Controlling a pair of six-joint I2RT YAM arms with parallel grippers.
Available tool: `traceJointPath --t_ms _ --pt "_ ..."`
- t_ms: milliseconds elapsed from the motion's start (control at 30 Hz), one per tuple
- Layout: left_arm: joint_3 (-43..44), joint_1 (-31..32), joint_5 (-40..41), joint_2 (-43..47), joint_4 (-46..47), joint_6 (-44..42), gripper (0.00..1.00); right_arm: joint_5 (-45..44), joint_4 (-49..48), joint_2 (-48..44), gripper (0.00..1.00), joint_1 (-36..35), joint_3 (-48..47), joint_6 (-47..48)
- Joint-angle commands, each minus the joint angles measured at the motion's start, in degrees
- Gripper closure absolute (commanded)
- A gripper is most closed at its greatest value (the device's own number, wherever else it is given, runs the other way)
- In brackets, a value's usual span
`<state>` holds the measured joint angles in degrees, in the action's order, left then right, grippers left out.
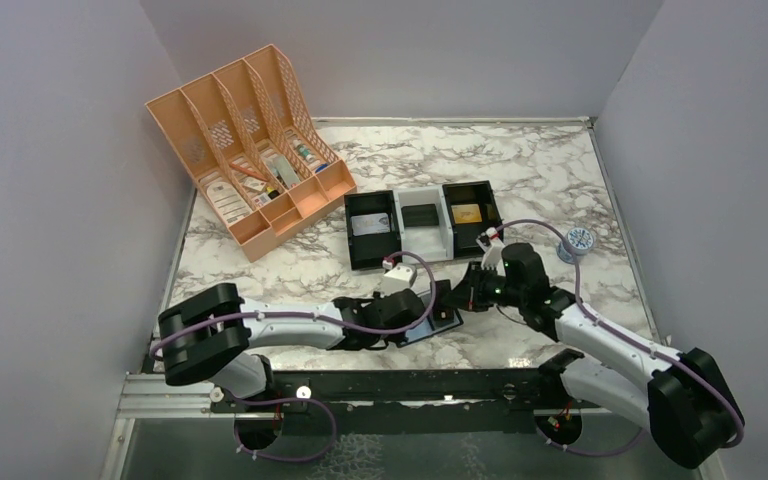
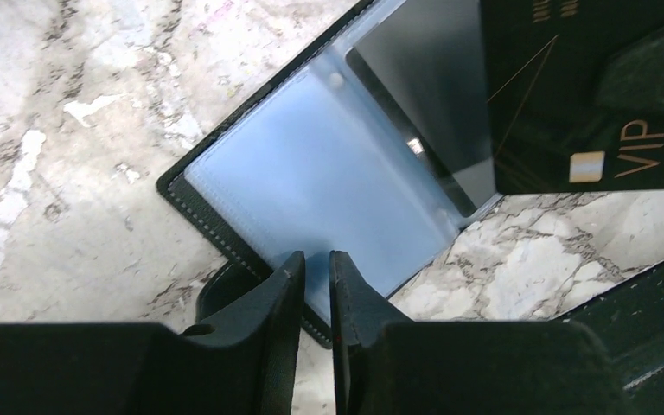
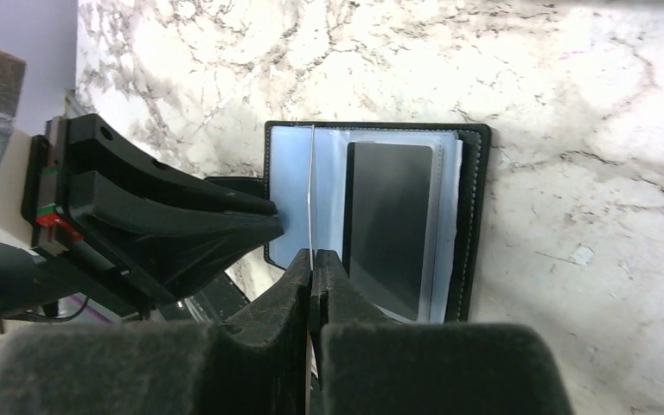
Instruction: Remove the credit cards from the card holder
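The card holder (image 1: 436,324) lies open on the marble near the table's front edge, its blue-grey lining (image 2: 311,173) facing up. My right gripper (image 3: 313,259) is shut on a black credit card marked VIP (image 2: 562,104), held upright over the holder; it shows as a thin edge (image 3: 311,190) in the right wrist view. A dark grey card (image 3: 391,229) sits in the holder's right pocket. My left gripper (image 2: 316,264) rests at the holder's near edge, jaws a narrow gap apart with nothing between them. From the right wrist view its fingertips (image 3: 264,226) meet the holder's left edge.
A black-and-white three-compartment tray (image 1: 422,252) with cards in it stands just behind the holder. An orange file organiser (image 1: 250,150) stands at the back left. A small round tub stands to the right. The metal rail (image 1: 390,385) runs along the near edge.
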<state>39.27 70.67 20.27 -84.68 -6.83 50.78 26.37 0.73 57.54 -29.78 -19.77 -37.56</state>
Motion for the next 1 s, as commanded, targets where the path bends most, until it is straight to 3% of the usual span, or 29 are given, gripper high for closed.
traceJointPath --t_ms 0,133,200,267,367,533,633,767,833,967 --pt "-0.8 0.4 2.3 4.2 -4.0 -1.5 0.76 -3.9 5.1 -2.2 0.99 -0.3 -1.8 2.4" --pt "0.8 0.2 2.0 7.5 -5.9 -5.8 0.65 -4.4 3.5 -4.6 0.99 -0.3 -1.7 3.3" --pt "1.5 -0.6 0.9 9.8 -6.7 -8.9 0.53 -4.3 2.0 -6.1 0.99 -0.3 -1.8 4.4" --pt "1.6 -2.7 -1.2 13.0 -7.1 -11.7 0.4 -3.8 0.2 -7.4 0.99 -0.3 -1.9 6.0" --pt "2.2 -7.2 -4.8 17.5 -8.8 -14.8 0.3 -4.5 -1.5 -9.0 0.99 -0.3 -2.2 8.0" --pt "4.1 -13.9 -3.4 24.0 -15.4 -17.9 0.09 -4.9 -3.1 -10.6 0.99 -0.3 -2.8 11.2" --pt "6.4 -18.6 -1.0 25.5 -22.2 -18.1 0.02 -6.1 -4.8 -11.3 0.99 -0.3 -2.8 13.4" --pt "13.0 -20.9 3.9 23.3 -36.0 -20.3 0.01 -12.0 -5.6 -12.1 0.99 -0.3 -3.9 19.8" --pt "12.5 -21.7 8.4 25.1 -35.9 -21.2 0.01 -14.4 -8.8 -12.2 0.99 -0.3 -3.6 22.9" --pt "8.8 -25.2 9.1 30.3 -31.4 -22.1 0.01 -19.5 -11.3 -8.1 0.99 -0.3 -7.0 29.5"
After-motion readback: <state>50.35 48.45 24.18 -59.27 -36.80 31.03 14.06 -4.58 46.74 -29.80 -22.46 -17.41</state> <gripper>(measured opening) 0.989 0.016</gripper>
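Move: The right fingers still pinch the black VIP card; the tray's right black bin lies about 18 cm ahead, 5 cm right and 3 cm lower, its white middle bin 16 cm ahead and 7 cm left. The open card holder's middle is 5 cm back, 7 cm left and 4 cm below. From the left fingertips, down at its clear sleeve, that middle is 3 cm ahead and 4 cm right, level with them. Spread the left gripper wide as it comes free of the clear sleeve, edging left at first, then swinging up, left and forward, about 13 cm up and as far left, away from the card holder. Keep the right fingers shut on the black card, raise it some 7 cm and take it 6 cm forward towards the tray, tipping the fingers up some 30 degrees. ##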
